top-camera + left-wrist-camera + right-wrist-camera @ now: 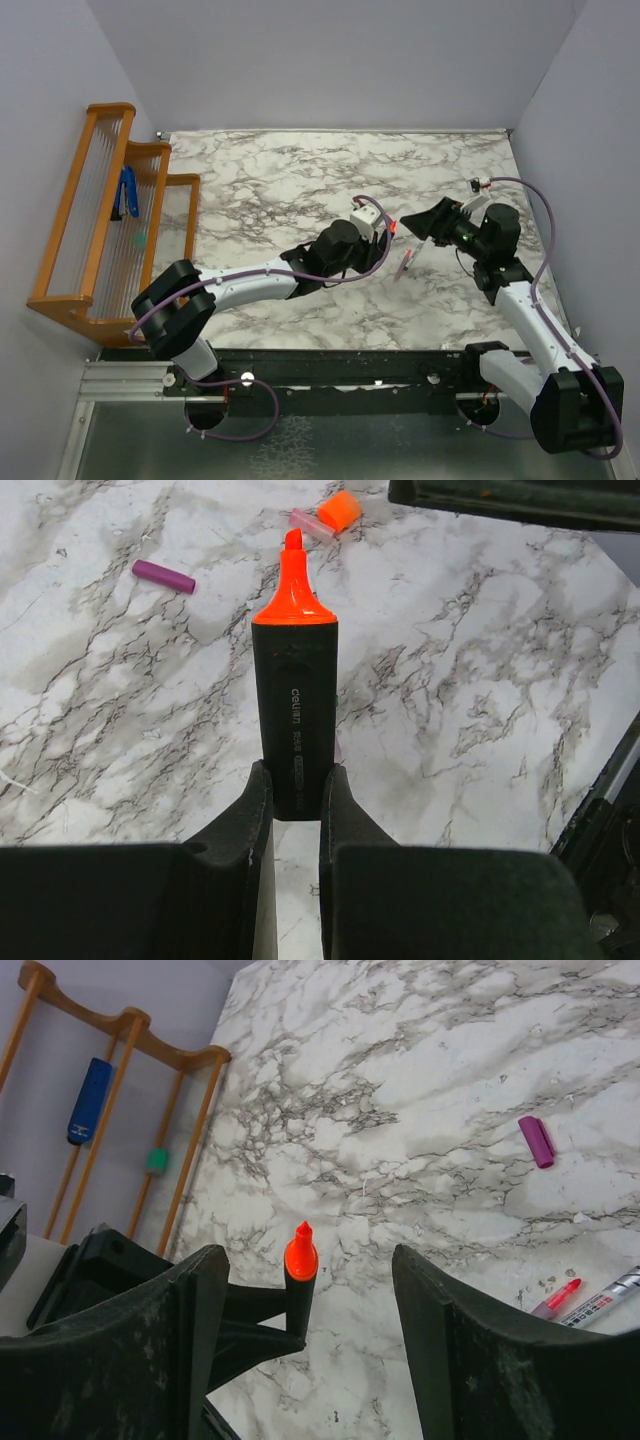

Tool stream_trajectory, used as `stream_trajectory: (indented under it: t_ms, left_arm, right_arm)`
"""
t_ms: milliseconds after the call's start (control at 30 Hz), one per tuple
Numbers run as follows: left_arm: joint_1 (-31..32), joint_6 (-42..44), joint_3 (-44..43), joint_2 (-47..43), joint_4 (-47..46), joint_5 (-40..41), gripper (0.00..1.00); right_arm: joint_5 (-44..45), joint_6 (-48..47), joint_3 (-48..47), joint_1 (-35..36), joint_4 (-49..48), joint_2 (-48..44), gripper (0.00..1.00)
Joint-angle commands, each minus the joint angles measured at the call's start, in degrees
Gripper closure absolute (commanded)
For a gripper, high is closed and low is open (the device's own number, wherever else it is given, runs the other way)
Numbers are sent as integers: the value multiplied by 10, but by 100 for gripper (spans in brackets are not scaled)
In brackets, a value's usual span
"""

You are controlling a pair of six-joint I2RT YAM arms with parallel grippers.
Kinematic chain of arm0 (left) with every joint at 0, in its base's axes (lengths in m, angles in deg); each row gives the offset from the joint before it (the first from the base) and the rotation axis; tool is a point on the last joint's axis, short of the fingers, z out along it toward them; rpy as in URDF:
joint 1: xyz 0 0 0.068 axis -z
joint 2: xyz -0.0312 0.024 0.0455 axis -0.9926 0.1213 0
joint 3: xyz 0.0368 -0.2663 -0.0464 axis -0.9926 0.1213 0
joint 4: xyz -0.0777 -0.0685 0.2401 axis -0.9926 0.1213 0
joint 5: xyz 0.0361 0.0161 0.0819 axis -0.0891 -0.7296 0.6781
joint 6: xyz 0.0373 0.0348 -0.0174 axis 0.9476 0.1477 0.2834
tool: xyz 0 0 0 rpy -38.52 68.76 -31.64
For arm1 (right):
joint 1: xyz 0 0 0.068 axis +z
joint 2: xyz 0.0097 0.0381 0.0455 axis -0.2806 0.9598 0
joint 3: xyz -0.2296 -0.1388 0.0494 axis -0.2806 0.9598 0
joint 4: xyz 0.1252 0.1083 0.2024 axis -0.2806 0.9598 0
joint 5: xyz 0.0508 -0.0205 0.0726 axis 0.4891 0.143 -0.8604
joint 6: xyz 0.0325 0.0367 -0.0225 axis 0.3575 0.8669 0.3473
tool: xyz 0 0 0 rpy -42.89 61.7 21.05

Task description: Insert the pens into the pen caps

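My left gripper (297,780) is shut on the base of a short black marker (294,710), whose orange tip (300,1252) points away from it, above the table. My right gripper (307,1255) faces that tip with its jaws wide apart and nothing between them; from above it (425,222) sits just right of the left gripper (383,226). An orange cap (340,510) and a pale pink cap (310,525) lie together on the marble beyond the tip. A magenta cap (164,576) lies alone. Two thin pens, a pinkish one (555,1298) and a greyish one (605,1300), lie side by side.
A wooden rack (100,215) stands along the left wall, holding a blue-handled tool (128,193) and a small green item (155,1160). The marble tabletop (300,180) is walled at the back and on both sides. From above, the thin pens (405,262) lie just below the two grippers.
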Motion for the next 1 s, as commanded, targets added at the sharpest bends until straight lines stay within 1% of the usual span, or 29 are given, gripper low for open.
stream_trajectory:
  t_ms: [0, 200, 333, 533, 733, 867, 933, 967]
  left_arm:
    - [9, 8, -17, -6, -27, -10, 100]
    - [12, 12, -30, 1, -30, -6, 100]
    - [13, 13, -42, 16, -33, -9, 100]
    - [15, 15, -64, 42, -40, -17, 100]
    - [19, 17, -73, 48, -43, -22, 100]
    - [19, 17, -68, 42, -46, -21, 100]
    - [19, 18, -64, 38, -47, -18, 100]
    - [19, 18, -62, 36, -48, -17, 100]
  right_arm:
    - [-17, -7, -5, 7, -12, 13, 30]
    - [-15, -8, 4, 15, -19, 23, 35]
    - [-16, -8, 6, 22, -26, 26, 36]
    - [-10, -17, 5, 29, -22, 33, 44]
    - [-4, -23, 9, 30, -18, 35, 57]
    - [-4, -25, 11, 29, -20, 40, 67]
    - [-4, -28, 12, 29, -21, 43, 74]
    - [-4, -28, 13, 30, -22, 46, 79]
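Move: The highlighter already stands, orange tip up, in the left fingers; its middle is some 3 cm above the left hand and about 1 cm ahead and 1 cm to the right. From the open right hand that middle lies about 5 cm to the left, level in reach and some 4 cm lower. On the table, roughly 19 cm below the right hand, the purple cap is 14 cm ahead and 2 cm left, the orange cap 11 cm ahead and 14 cm right, and the white pen 5 cm ahead and 6 cm right. The left hand keeps its pinch near the foot of the upright highlighter and carries it about 3.5 cm to the right, rising some 2 cm, in between the waiting fingers of the right hand, then eases to a stop. Meanwhile the right hand sinks about 2 cm and edges 1.5 cm left to meet it, its fingers narrowing slowly and then faster, from about three quarters open to just over a quarter, until they flank the highlighter just below the orange tip; whether they already grip can't be told. ##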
